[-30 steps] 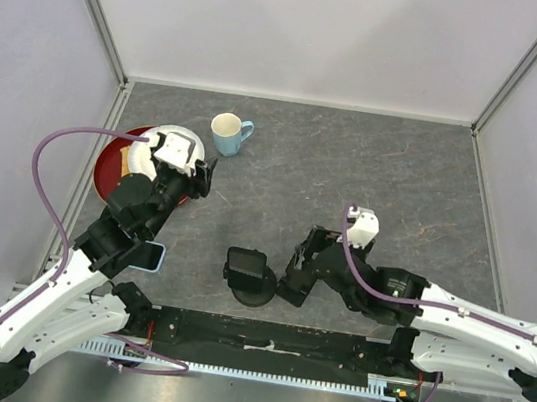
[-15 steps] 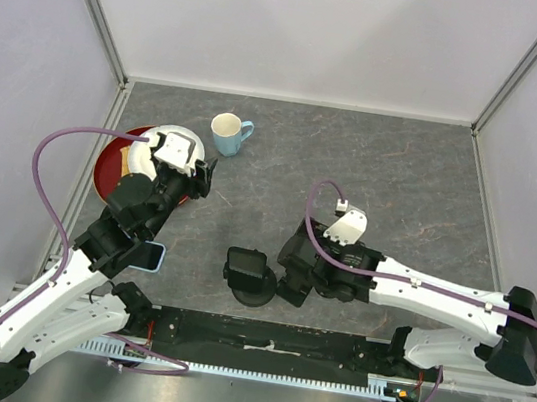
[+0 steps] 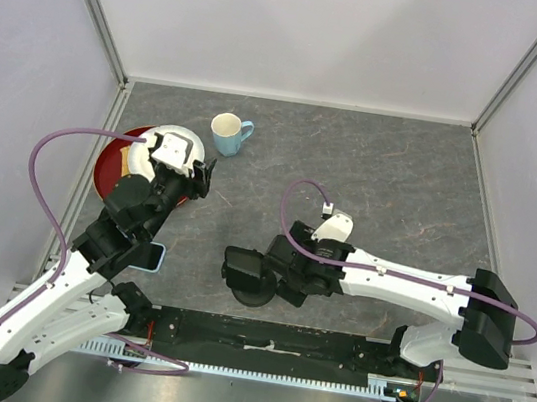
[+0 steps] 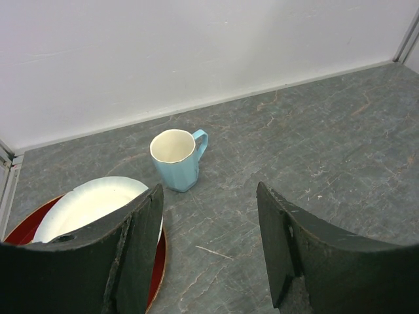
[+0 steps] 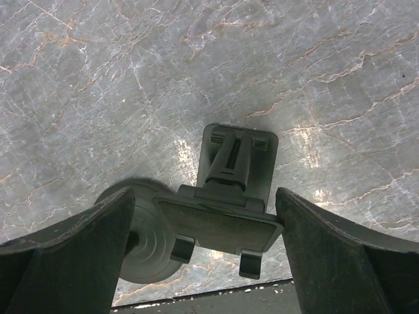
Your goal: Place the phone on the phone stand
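The black phone stand sits near the table's front edge, its empty cradle tilted up on a rectangular base. My right gripper is open wide with a finger on each side of the cradle; the right finger is close to or touching the cradle's edge. The phone, with a light blue rim, lies flat at the front left, partly hidden under my left arm. Farther back, my left gripper hovers open and empty beside the plates.
A light blue mug stands at the back left. A white plate lies on a red plate by the left wall. Walls close the table on three sides.
My right arm has lowered and turned its hand, bringing its open fingers around the stand's cradle. The left arm, phone and stand have not moved.
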`<state>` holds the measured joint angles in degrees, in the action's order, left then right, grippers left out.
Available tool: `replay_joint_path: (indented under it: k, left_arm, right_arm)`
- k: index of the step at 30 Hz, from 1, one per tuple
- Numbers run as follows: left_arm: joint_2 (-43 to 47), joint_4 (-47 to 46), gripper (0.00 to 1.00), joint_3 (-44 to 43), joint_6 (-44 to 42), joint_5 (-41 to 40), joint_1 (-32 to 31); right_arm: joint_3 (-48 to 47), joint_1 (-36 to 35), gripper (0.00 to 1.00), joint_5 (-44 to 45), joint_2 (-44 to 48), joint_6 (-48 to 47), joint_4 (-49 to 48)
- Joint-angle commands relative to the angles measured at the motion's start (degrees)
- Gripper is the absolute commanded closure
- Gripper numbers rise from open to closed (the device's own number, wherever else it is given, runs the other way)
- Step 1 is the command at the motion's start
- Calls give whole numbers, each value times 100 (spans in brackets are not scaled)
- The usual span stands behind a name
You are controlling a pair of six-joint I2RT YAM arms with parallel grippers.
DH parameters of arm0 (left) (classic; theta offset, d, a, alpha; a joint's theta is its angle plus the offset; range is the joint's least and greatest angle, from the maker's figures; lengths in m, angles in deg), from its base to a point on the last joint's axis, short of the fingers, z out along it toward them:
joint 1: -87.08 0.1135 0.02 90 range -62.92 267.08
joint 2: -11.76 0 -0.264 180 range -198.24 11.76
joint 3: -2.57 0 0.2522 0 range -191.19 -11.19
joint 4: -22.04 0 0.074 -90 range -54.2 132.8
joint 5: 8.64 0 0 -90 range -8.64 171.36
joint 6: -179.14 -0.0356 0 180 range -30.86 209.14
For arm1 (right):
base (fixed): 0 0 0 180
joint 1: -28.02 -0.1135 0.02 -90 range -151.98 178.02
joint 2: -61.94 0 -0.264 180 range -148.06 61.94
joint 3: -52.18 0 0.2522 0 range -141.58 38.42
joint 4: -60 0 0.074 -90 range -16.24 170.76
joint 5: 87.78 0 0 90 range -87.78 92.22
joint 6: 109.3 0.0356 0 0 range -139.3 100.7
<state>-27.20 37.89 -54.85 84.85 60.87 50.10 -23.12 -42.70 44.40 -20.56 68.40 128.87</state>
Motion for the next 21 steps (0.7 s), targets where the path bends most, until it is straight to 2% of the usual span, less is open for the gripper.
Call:
replay_joint_path:
  k: [1,5,8,11,14,17,18,20,21]
  left_arm:
    - [55,-103,35,-152,210,-43,6]
    - [20,-95,35,-152,218,-51,6]
    - [11,-94,35,-161,219,-34,6]
    - [3,-103,35,-143,210,-34,6]
    - [-24,-86,36,-160,227,1,6]
    - [-33,-86,36,-161,210,-25,6]
    - [-33,-94,36,-152,210,-34,6]
    - [-59,-94,36,-152,210,-34,6]
    - [-59,-77,36,-169,218,-25,6]
  right_arm:
    - [-218,-12,8,-43,-143,247,149]
    - [-113,-12,21,10,-196,256,175]
    - [71,-3,26,37,-153,300,175]
    - [177,-12,38,72,-56,265,167]
    - [282,-3,44,203,67,125,149]
    - [432,-3,60,379,251,-130,105]
    - [493,-3,71,423,313,-200,79]
    - [704,-12,79,528,567,-481,-70]
    - [800,-12,89,555,673,-569,-158]
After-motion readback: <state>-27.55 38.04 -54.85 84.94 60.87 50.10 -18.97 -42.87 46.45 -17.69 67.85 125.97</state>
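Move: The folding phone stand is already between the right hand's open fingers, its upper plate's middle about 1 cm to the right and 1 cm back, some 2 cm lower. The round stand carrying the black phone is roughly 8 cm to this hand's left and 3 cm back, about 3 cm lower. From the idle left hand, the folding stand lies some 10 cm back, 15 cm right and 23 cm down. The right fingers close, pinching the folding stand's upper plate by its side edges, then draw it about 1 cm right. ##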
